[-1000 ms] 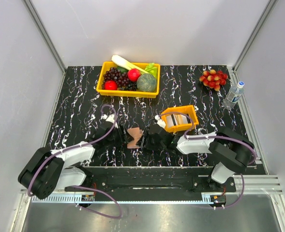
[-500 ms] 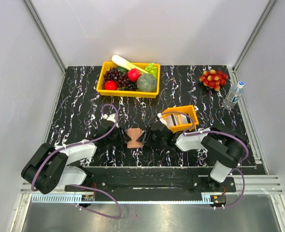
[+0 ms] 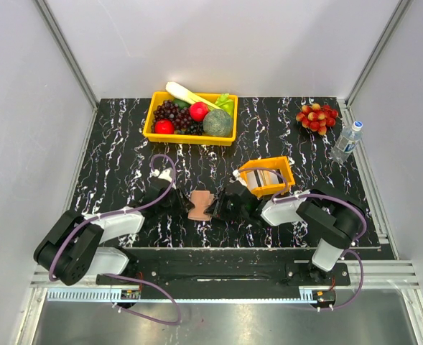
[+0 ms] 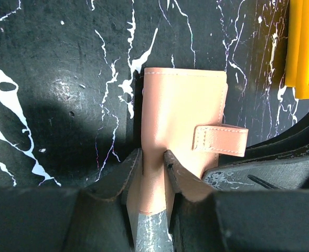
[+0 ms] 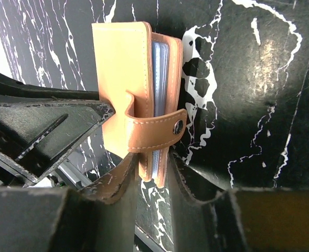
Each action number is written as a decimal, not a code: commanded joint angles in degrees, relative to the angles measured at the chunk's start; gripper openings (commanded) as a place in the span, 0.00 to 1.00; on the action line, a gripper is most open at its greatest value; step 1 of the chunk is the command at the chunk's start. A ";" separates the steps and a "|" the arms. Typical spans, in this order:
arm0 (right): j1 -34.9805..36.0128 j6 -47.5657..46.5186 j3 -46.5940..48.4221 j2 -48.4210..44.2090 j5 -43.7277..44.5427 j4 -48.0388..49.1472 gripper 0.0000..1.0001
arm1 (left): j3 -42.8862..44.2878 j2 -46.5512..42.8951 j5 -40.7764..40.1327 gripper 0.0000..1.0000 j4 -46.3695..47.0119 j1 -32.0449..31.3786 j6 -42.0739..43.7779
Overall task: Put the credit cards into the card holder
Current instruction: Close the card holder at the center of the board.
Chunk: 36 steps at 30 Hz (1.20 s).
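The tan-pink card holder [image 3: 200, 203] lies between the two arms near the table's front edge. My left gripper [image 3: 185, 203] is shut on its folded spine edge [image 4: 153, 168], both fingers pressing the leather. In the left wrist view the card holder [image 4: 183, 105] shows its snap tab. From the other side my right gripper [image 5: 153, 163] is shut on the card holder [image 5: 120, 68] at its open edge, just below the snapped strap [image 5: 154, 131]. In the top view that gripper [image 3: 217, 206] sits right of the holder. The credit cards [image 3: 263, 177] stand in a small orange tray [image 3: 286, 175] behind the right gripper.
A yellow bin [image 3: 189, 138] of fruit and vegetables stands at the back left. A red and yellow fruit cluster [image 3: 317, 116] and a water bottle [image 3: 347, 141] are at the back right. The orange tray's wall [image 4: 305, 47] shows in the left wrist view.
Both grippers have narrowed onto the card holder. The right gripper has stayed about where it was, and the holder has turned slightly between them.
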 commanded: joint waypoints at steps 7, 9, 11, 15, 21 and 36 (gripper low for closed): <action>0.88 -7.20 3.15 -5.67 2.81 -4.70 0.06 | -0.87 -0.84 3.10 0.38 2.26 -0.95 -1.61; 0.88 -9.93 4.20 -7.96 5.96 -8.30 0.00 | -0.70 -2.16 3.01 0.42 1.91 -0.95 -1.44; 0.88 -12.47 5.26 -10.07 7.63 -11.82 0.00 | -0.43 -3.48 2.58 0.46 1.12 -0.95 -1.35; 0.88 -16.08 7.28 -12.36 10.00 -18.49 0.00 | -0.17 -7.08 0.03 0.62 -2.04 -0.77 -1.00; 1.49 -26.44 16.32 -15.53 18.51 -38.51 0.00 | 0.36 -15.69 -6.21 0.73 -9.95 -0.25 0.32; 10.28 -32.62 35.49 0.62 36.29 -73.97 0.00 | -1.48 -26.85 -12.63 0.83 -23.31 7.75 -0.55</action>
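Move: The card holder stands between my two hands, its middle about 3 cm left of my right hand and 2 cm ahead, at nearly the same height; from my left hand it is some 3 cm to the right and 1 cm ahead. From my right hand, the yellow card tray sits about 16 cm right and 13 cm ahead, and the fruit basket roughly 35 cm ahead and 8 cm left. I shut my right fingers on the card holder's open, strapped side while my left fingers spread and let go of its folded side. My right hand carries the card holder up about 10 cm and 9 cm to the right, sinking some 2 cm at the end and rolling about 50 degrees so that its right side rises. My left hand backs off, up first, then about 7 cm left. ##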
